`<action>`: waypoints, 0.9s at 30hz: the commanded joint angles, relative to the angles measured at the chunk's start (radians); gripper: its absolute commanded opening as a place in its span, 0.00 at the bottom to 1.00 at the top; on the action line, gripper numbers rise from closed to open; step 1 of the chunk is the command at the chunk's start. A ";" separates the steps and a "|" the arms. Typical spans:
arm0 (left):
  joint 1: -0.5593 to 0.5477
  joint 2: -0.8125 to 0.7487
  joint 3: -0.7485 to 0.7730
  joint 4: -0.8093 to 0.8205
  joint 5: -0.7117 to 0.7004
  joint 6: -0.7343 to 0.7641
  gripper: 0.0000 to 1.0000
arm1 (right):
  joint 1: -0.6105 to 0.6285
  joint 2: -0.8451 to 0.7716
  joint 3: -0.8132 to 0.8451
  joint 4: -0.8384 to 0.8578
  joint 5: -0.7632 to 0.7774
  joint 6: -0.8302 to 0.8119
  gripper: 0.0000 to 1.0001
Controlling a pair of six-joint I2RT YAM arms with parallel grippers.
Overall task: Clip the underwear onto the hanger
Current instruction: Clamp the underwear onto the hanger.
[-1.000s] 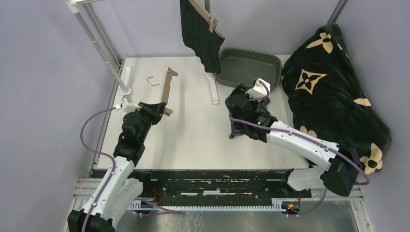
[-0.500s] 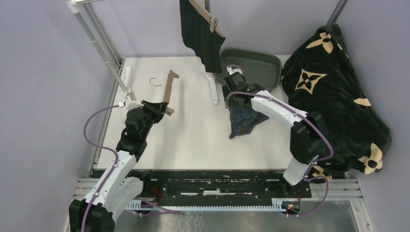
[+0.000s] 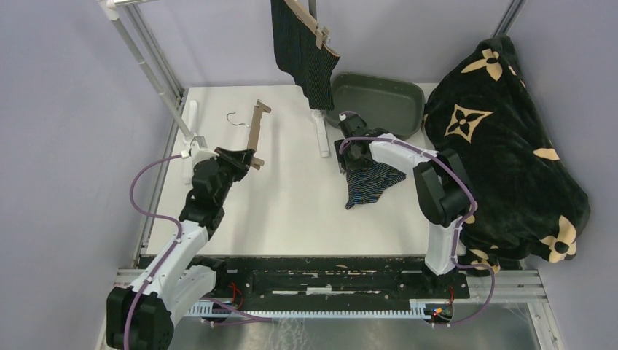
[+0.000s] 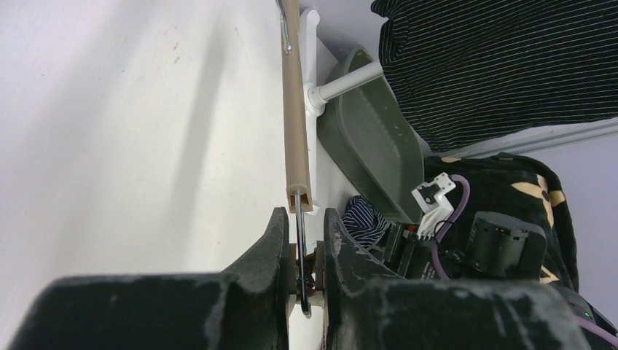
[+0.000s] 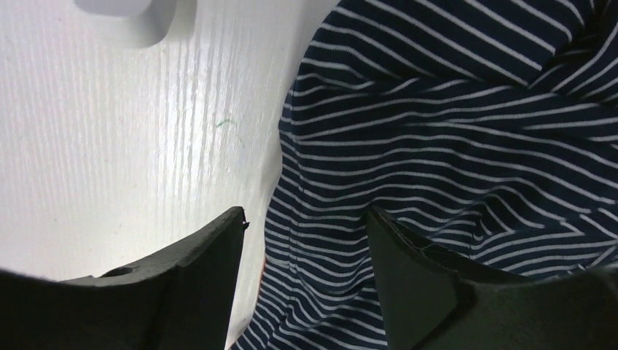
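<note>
A wooden clip hanger (image 3: 253,135) is held up above the white table, and my left gripper (image 3: 238,158) is shut on its near clip. In the left wrist view the fingers (image 4: 279,233) pinch the clip's metal wire below the hanger bar (image 4: 295,109). The navy striped underwear (image 3: 369,182) lies crumpled at table centre-right. My right gripper (image 3: 350,152) is low over its far edge and open. In the right wrist view the navy underwear (image 5: 452,124) runs between the spread fingers (image 5: 211,248). The black pinstriped underwear (image 3: 301,51) hangs clipped to another hanger (image 3: 315,29) at the back.
A dark green tub (image 3: 379,102) sits at the back right of the table. A big black blanket with tan flowers (image 3: 503,138) is piled on the right. A white rack pole (image 3: 142,55) slants at the left, and a white stand base (image 3: 320,133) lies near the tub.
The right arm reached down and brought its gripper to the navy underwear's far edge, jaws narrowing slightly. The left gripper nudged the hanger a little farther away.
</note>
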 commanded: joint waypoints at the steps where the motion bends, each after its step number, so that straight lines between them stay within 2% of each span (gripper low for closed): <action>1: 0.000 0.002 0.001 0.107 -0.028 -0.010 0.03 | -0.026 0.030 0.019 0.083 -0.042 0.007 0.69; 3: 0.000 0.005 -0.002 0.110 -0.029 -0.008 0.03 | -0.039 0.052 0.029 0.090 -0.059 0.012 0.67; 5: -0.001 0.009 -0.004 0.111 -0.032 -0.005 0.03 | -0.047 0.073 0.042 0.091 -0.065 0.017 0.59; 6: 0.000 0.010 -0.005 0.112 -0.032 -0.005 0.03 | -0.049 0.080 0.044 0.094 -0.066 0.020 0.52; 9: 0.000 0.017 -0.007 0.116 -0.032 -0.003 0.03 | -0.054 0.081 0.038 0.105 -0.055 0.044 0.18; 11: 0.000 0.019 -0.007 0.118 -0.031 -0.002 0.03 | -0.054 0.042 -0.002 0.143 -0.050 0.073 0.02; 15: 0.000 0.025 -0.009 0.125 -0.026 -0.003 0.03 | -0.057 -0.092 -0.141 0.307 -0.022 0.205 0.00; 18: -0.001 0.027 -0.011 0.127 -0.023 -0.005 0.03 | -0.060 -0.234 -0.323 0.498 0.034 0.407 0.00; 22: 0.000 0.019 -0.014 0.125 -0.021 -0.006 0.03 | -0.059 -0.457 -0.602 0.742 0.252 0.717 0.00; 27: 0.000 0.001 -0.015 0.118 -0.021 -0.006 0.03 | -0.058 -0.712 -0.861 0.891 0.493 0.919 0.00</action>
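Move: Under the right hand's open fingers lies the striped underwear's left edge, the garment's middle some 6 cm to the right, 3 cm back and 3 cm below. The green basket's middle is about 18 cm ahead and 8 cm right, the white stand foot's some 12 cm ahead and 9 cm left, both about 3 cm lower. From the left hand, the underwear lies about 36 cm right, 2 cm ahead and 19 cm down. Sinking another 2.5 cm or so while easing forward, the right hand shuts its open fingers on the underwear's left edge and pinches the cloth. It then swings up about 7 cm, to the right and back with its grip kept, turning clockwise some 40 degrees while the fingertips tip up towards level and its left side rises. ##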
